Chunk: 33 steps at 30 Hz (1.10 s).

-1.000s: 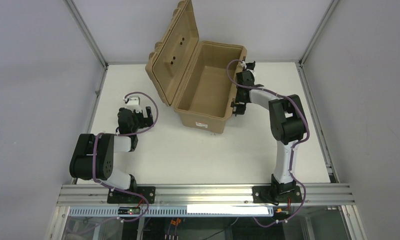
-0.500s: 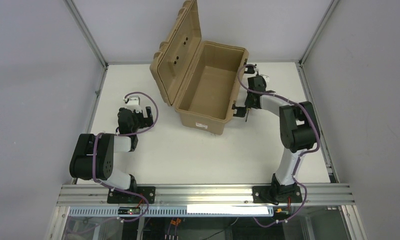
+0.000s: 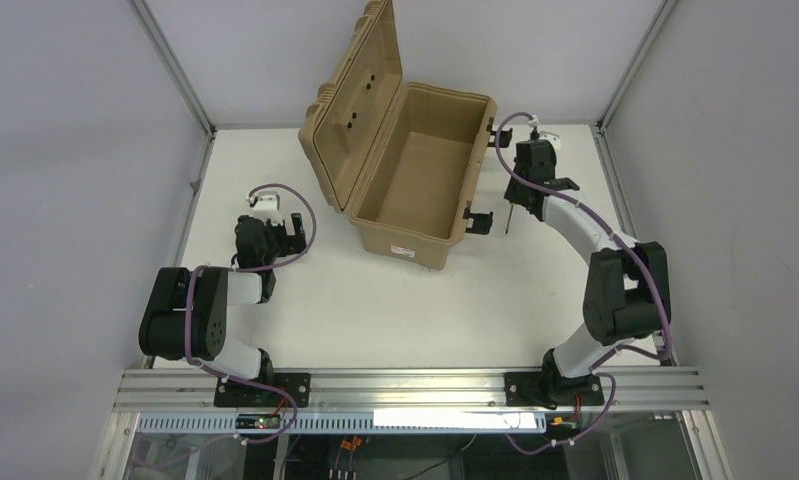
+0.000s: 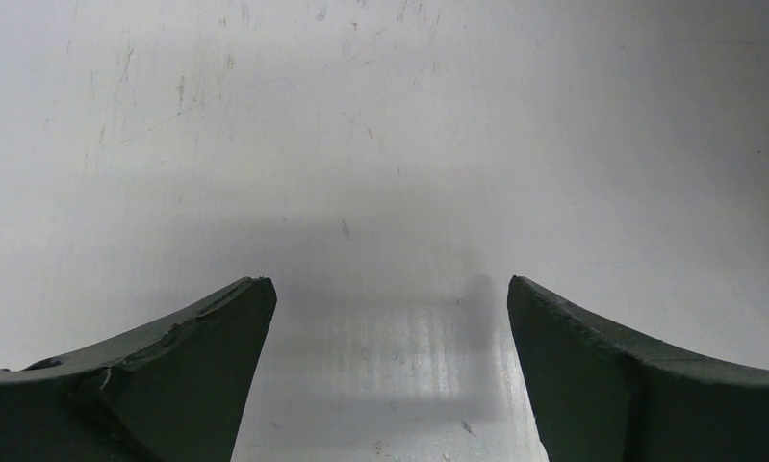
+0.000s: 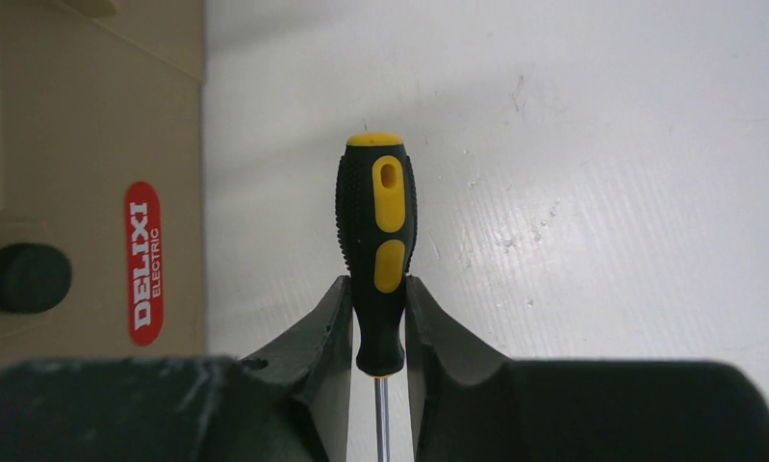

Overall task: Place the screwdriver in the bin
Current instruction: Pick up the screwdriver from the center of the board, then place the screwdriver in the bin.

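The screwdriver has a black handle with yellow inlays, and my right gripper is shut on its lower end. Its thin shaft sticks out toward the near side. From above, the right gripper hangs over the table just right of the bin, outside it. The bin is a tan case with its ribbed lid standing open and nothing visible inside. Its side wall with a red label fills the left of the right wrist view. My left gripper is open over bare table, far left of the bin.
Black latches jut from the bin's right side, close to the screwdriver shaft. An aluminium frame post stands at the table's back right corner. Grey walls close in the table on both sides.
My right arm has swung away from the bin's right rim, out to the right and back, carrying the screwdriver. The bin's lid stands slightly more upright. The left arm has not moved.
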### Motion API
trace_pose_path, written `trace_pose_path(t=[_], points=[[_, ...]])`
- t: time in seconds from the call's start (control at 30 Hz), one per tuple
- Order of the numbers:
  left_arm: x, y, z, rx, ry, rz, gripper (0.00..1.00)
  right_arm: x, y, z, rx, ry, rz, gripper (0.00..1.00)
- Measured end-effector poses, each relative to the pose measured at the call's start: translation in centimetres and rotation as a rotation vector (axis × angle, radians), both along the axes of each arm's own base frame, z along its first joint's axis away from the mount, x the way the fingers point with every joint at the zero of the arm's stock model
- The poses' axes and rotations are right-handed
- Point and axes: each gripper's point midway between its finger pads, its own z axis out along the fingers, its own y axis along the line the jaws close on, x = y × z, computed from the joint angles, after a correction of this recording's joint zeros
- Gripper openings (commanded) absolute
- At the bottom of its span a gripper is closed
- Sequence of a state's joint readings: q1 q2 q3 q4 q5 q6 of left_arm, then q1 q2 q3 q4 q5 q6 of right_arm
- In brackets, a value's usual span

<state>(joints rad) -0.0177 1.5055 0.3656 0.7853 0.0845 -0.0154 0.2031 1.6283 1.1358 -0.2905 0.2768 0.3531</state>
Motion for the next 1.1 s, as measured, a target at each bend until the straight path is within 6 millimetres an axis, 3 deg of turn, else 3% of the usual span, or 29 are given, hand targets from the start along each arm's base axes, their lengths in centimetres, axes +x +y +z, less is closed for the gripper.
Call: trace_pose_path(t=[0.17, 0.47, 0.67, 0.83, 1.1], points=[[0.0, 0.0, 0.0, 0.000, 0.000, 0.000, 0.99, -0.6, -0.5, 3.9, -0.023, -0.040, 0.024, 0.00], [0.0, 0.0, 0.0, 0.000, 0.000, 0.000, 0.99, -0.9, -0.8, 13.8, -0.055, -0.175, 0.070, 0.00], [0.0, 0.0, 0.0, 0.000, 0.000, 0.000, 0.99, -1.6, -1.0, 19.3, -0.077, -0.247, 0.096, 0.00], [0.0, 0.0, 0.0, 0.000, 0.000, 0.000, 0.99, -2.2, -1.1, 22.1, -0.081, -0.274, 0.111, 0.00], [0.0, 0.0, 0.0, 0.000, 0.000, 0.000, 0.99, -3.2, 0.5, 24.0, -0.060, -0.280, 0.139, 0.00]])
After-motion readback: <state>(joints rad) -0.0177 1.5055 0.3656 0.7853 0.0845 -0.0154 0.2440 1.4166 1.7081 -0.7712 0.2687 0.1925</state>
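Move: The right hand already holds the yellow-and-black screwdriver by the neck of its handle, some 10 cm above the table. The middle of the bin lies about 22 cm to its left and 3 cm farther out, roughly 2 cm lower. On the bin's near side wall, one latch sticks out about 9 cm left and 9 cm back of the hand, the other 4 cm left and 9 cm ahead. For the left hand, the bin's middle is about 31 cm to the right and 9 cm ahead, 4 cm higher. Nearly straight up goes the right hand, about 24 cm, beside the bin's right wall, fast at first and easing off near the top, with only a small drift back. The wrist tips the fingers up by some 15 degrees as it climbs, and the fingers keep their pinch on the screwdriver's handle. ##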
